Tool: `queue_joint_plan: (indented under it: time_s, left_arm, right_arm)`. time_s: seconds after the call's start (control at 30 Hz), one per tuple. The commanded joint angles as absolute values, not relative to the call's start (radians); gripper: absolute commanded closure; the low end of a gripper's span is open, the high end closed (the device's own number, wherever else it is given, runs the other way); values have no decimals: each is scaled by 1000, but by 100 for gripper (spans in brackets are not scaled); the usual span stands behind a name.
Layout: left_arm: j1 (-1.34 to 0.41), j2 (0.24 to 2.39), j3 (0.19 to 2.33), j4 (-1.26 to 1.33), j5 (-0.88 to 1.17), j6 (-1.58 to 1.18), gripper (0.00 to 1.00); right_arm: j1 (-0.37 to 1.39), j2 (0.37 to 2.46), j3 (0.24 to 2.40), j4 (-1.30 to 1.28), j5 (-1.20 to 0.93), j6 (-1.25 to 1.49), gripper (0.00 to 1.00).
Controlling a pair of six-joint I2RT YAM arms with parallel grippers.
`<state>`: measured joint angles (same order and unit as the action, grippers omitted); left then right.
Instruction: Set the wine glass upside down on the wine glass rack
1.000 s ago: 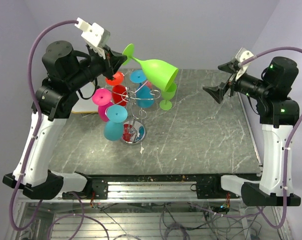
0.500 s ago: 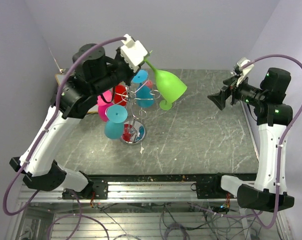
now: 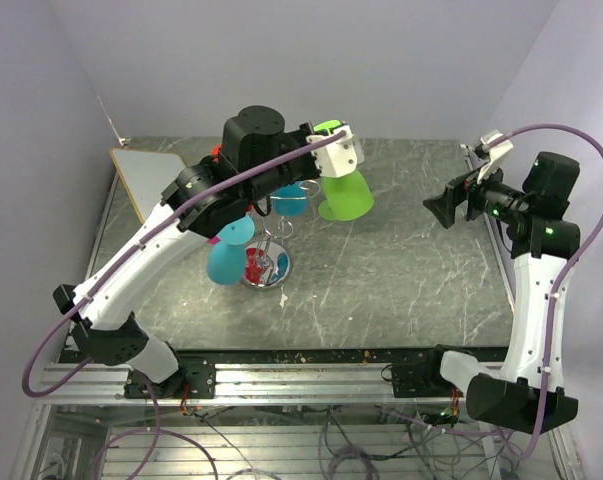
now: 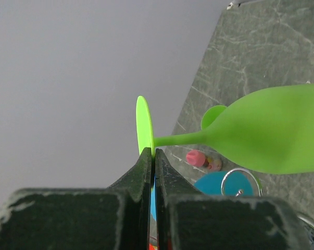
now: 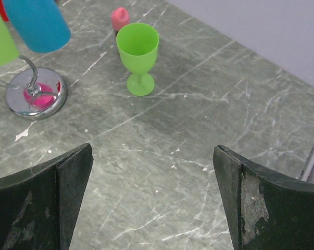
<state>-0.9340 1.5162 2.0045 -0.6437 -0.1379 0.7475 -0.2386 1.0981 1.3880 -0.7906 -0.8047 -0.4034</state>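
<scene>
My left gripper (image 4: 152,152) is shut on the flat foot (image 4: 144,129) of a lime green wine glass (image 4: 274,130). In the top view that wine glass (image 3: 346,196) hangs bowl-down beside the right side of the wine glass rack (image 3: 271,232), under the left gripper (image 3: 328,138). The rack's chrome base (image 5: 36,92) stands on the table. Blue glasses (image 3: 226,262) hang from it upside down. A second, smaller green wine glass (image 5: 138,52) stands upright on the table. My right gripper (image 5: 152,156) is open over bare table, well to the right (image 3: 441,203).
A small pink object (image 5: 120,18) sits behind the upright green glass. A flat pale board (image 3: 146,172) lies at the table's back left. The dark marbled table (image 3: 411,290) ends at a wall behind and a rail at the right.
The left arm has swung right and forward over the rack, turning the green glass from a sideways tilt to bowl-down. The right arm has drawn back slightly, still open.
</scene>
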Motion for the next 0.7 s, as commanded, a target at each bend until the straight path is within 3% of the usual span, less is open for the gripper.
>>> queue_joint_plan:
  time_s: [0.0, 0.67]
  left_arm:
    - [-952, 1551, 2007, -632, -172, 820, 93]
    - [-960, 1601, 1893, -641, -253, 945, 93]
  right_arm:
    - [-282, 1057, 1379, -745, -847, -389, 1]
    - [-285, 1045, 1387, -773, -854, -410, 1]
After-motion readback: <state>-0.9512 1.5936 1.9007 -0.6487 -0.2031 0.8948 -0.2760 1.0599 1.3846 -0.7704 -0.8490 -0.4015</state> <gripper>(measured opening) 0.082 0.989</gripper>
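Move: My left hand already pinches the foot of the green wine glass, bowl downward. The rack's empty right-hand hook lies about 4 cm to my left, 1 cm back and 16 cm below; the hung blue glass is 9 cm left, 4 cm ahead and some 24 cm down. The upright green glass stands 9 cm ahead, 2 cm right and about 40 cm below. From my right hand that hook lies about 20 cm left, level fore and aft, 3 cm lower. I lower my left hand about 7 cm towards the height of the rack's right-hand hook, easing a couple of centimetres forward and to the right on the way. As I sink, I roll the wrist some 15 degrees, left side rising, so the bowl swings in leftward under its foot, and I keep my pinch on the foot. ##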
